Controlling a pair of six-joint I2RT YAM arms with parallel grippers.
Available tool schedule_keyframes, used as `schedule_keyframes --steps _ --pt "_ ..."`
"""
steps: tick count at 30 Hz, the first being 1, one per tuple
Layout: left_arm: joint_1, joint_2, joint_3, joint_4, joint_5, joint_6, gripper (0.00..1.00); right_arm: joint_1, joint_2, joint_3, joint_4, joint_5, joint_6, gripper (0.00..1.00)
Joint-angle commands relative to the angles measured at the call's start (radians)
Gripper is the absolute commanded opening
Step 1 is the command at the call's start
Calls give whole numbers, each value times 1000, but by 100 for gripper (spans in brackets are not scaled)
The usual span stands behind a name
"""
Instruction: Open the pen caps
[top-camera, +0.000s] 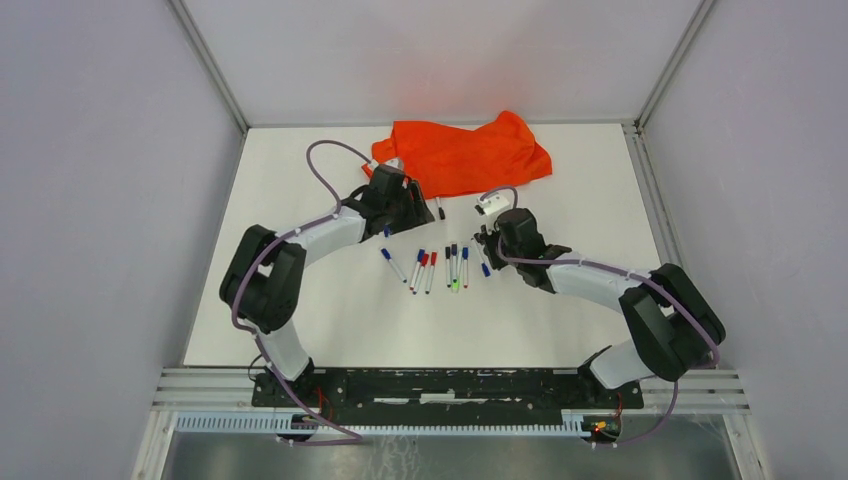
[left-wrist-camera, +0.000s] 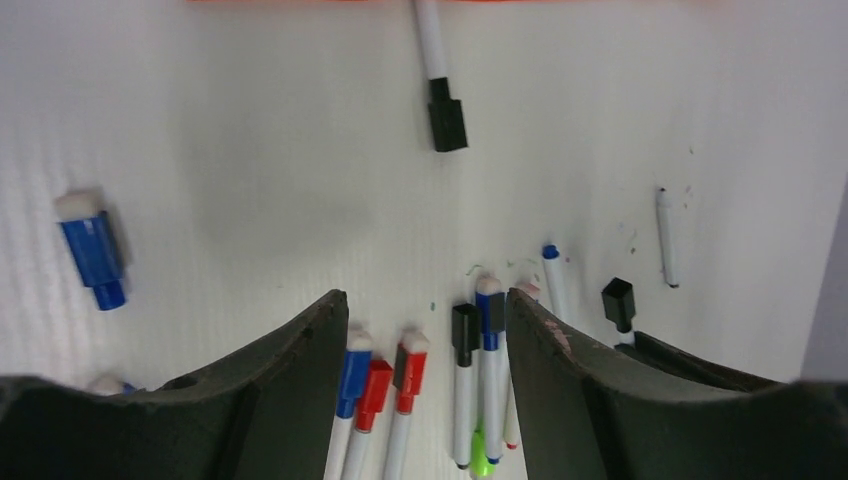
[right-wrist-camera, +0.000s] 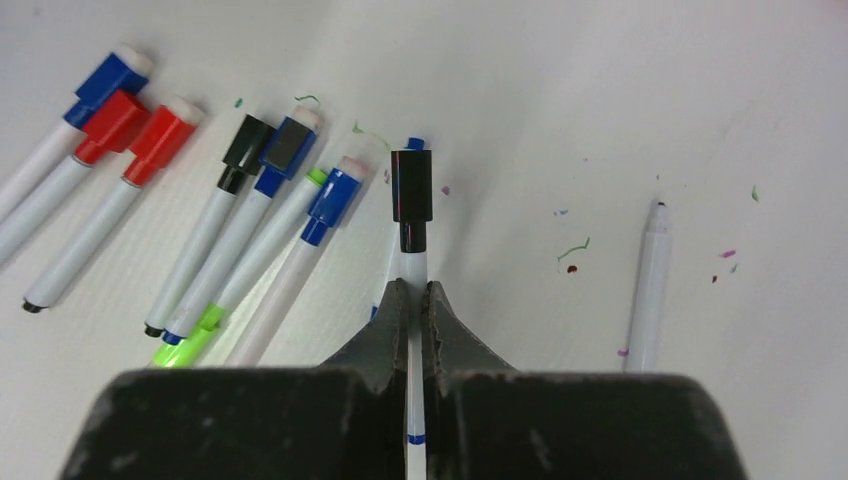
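Observation:
My right gripper (right-wrist-camera: 412, 300) (top-camera: 488, 250) is shut on the white barrel of a pen whose black cap (right-wrist-camera: 410, 185) points away from the fingers. Left of it lies a row of capped pens with red caps (right-wrist-camera: 160, 140), blue caps (right-wrist-camera: 335, 195) and another black cap (right-wrist-camera: 245, 145). My left gripper (left-wrist-camera: 425, 330) (top-camera: 408, 215) hangs open above the cap ends of that row (left-wrist-camera: 410, 365), holding nothing. A loose blue cap (left-wrist-camera: 93, 255) lies off to the left.
An orange cloth (top-camera: 465, 155) is bunched at the far side. A black-capped pen (left-wrist-camera: 447, 120) lies just in front of it. An uncapped white barrel (right-wrist-camera: 650, 290) rests to the right of the held pen. Small ink marks dot the white table (top-camera: 330, 330).

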Motion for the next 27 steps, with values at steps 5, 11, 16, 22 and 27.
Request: schedule_keyframes --steps 5,11,16,22,27 --pt "-63 -24 -9 192 157 -125 65 13 -23 17 71 -135 37 0" --pt "-102 -4 0 215 172 -164 66 24 -23 17 121 -178 73 0" --pt "-122 16 -7 231 177 -186 66 30 -28 17 155 -199 97 0" --pt "-135 26 -15 244 177 -201 66 34 -43 16 180 -201 111 0" --pt "-143 32 -22 250 170 -210 66 34 -56 8 204 -208 124 0"
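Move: The held pen's black cap is about 14 cm to the right of the left gripper, 4 cm back and 3 cm lower. On the table 7 cm below this gripper, the far black-capped pen lies 4 cm ahead and 5 cm right, the blue-capped pen 8 cm back and 14 cm right, the row of pens 10 cm back and 8 cm right. From the right hand, the left gripper is some 16 cm left, 6 cm ahead and 3 cm up. Bring the open left gripper about 9 cm to the right, with some 3 cm of back and of rise, rolling its right side up some 15 degrees, until its fingers are around or just over the black cap. Meanwhile keep the pen pinched in the right gripper and carry it about 5 cm left and 3 cm up to meet it, left side tipping up; slow both near the end, left jaws still open. ##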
